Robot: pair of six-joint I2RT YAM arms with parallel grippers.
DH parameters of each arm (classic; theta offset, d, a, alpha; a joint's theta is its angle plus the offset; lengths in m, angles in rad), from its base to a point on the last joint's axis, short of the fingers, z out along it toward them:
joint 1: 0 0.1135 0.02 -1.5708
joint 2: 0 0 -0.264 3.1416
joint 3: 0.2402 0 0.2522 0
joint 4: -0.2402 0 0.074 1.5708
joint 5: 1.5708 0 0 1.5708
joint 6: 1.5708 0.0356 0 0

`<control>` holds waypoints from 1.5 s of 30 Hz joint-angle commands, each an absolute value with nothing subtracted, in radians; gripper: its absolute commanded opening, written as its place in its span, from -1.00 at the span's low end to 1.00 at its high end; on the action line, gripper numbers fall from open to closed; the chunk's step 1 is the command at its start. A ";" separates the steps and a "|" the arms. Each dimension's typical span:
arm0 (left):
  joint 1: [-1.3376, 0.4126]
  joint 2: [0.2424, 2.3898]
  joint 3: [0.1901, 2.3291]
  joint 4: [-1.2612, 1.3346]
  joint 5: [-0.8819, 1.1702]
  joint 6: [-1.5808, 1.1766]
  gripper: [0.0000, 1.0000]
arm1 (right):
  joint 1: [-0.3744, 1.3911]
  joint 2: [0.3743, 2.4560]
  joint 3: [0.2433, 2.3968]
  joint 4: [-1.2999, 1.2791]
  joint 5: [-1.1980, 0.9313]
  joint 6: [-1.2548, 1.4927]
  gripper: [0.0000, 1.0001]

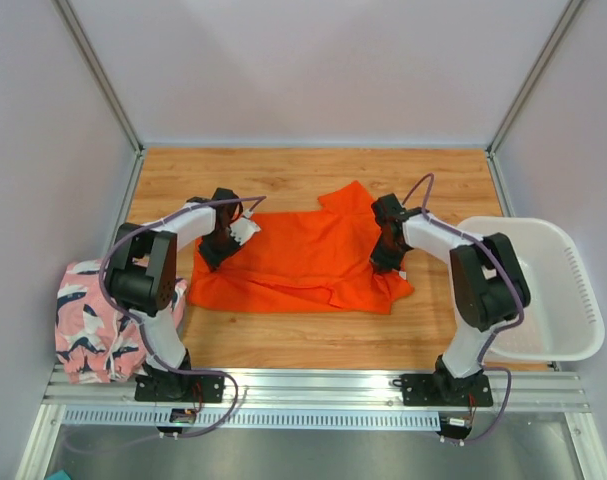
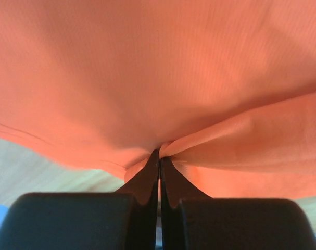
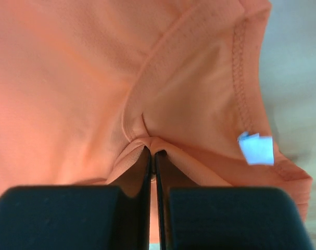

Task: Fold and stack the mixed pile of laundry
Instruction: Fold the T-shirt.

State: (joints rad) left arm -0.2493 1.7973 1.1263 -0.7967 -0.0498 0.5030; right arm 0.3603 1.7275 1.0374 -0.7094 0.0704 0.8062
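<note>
A bright orange garment (image 1: pixel 303 255) lies spread across the middle of the wooden table. My left gripper (image 1: pixel 216 250) is shut on its left edge; the left wrist view shows a pinch of orange cloth (image 2: pixel 168 104) gathered at the closed fingertips (image 2: pixel 160 156). My right gripper (image 1: pixel 385 255) is shut on the garment's right side. In the right wrist view the orange fabric (image 3: pixel 85 88) bunches at the closed tips (image 3: pixel 152 151), beside a stitched hem. A pink garment with a dark-and-white pattern (image 1: pixel 98 320) sits folded at the table's left front corner.
A white slotted plastic basket (image 1: pixel 568 300) stands at the right edge of the table. Grey walls enclose the table on three sides. A metal rail (image 1: pixel 313 385) runs along the near edge at the arm bases.
</note>
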 commanded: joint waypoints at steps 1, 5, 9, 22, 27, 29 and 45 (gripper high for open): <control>-0.255 1.908 1.253 -0.756 -0.136 0.465 -1.00 | 0.339 1.914 1.159 -0.646 0.126 0.807 -0.99; -0.249 2.034 1.463 -0.735 -0.230 0.477 -1.00 | 0.296 2.071 1.444 -0.704 0.130 0.801 -0.99; -0.219 2.143 1.763 -0.794 -0.265 0.472 -1.00 | 0.247 2.206 1.830 -0.831 0.106 0.779 -0.99; -0.158 1.582 1.294 -0.984 -0.060 0.517 -1.00 | 0.238 1.654 1.344 -0.818 -0.057 0.629 -0.99; -0.158 1.465 1.146 -1.068 0.034 0.515 -1.00 | 0.250 1.511 1.157 -0.827 -0.101 0.621 -0.99; -0.158 1.442 1.089 -1.078 0.061 0.529 -1.00 | 0.268 1.488 1.108 -0.822 -0.139 0.624 -0.99; -0.158 1.761 1.256 -0.997 -0.057 0.528 -0.99 | 0.265 1.922 1.451 -0.773 -0.077 0.583 -0.99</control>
State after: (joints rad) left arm -0.1600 1.7126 1.2049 -1.0264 -0.0166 0.5365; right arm 0.2798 1.8477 1.3613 -0.7994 -0.1047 0.6052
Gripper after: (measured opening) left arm 0.006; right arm 0.014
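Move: The T-shirt is already pinched by both hands, and its spread body is centred about 19 cm to the left hand's right and 4 cm ahead, practically at fingertip height. From the right hand that centre lies some 15 cm left and 4 cm ahead. The far sleeve is roughly 14 cm ahead and 7 cm left of the right hand, the white tag 4 cm to its right, 1 cm back. The pink patterned laundry sits about 20 cm left and 10 cm back of the left hand. The T-shirt, kept pinched in both shut grippers, is swept low and fast some 20 cm forward by both hands together, lifted to about 11 cm while pulled back over its spread body, then lowered partway. Both hands end easing forward and down again, the left slightly behind its start, the right about 6 cm ahead of its own. ##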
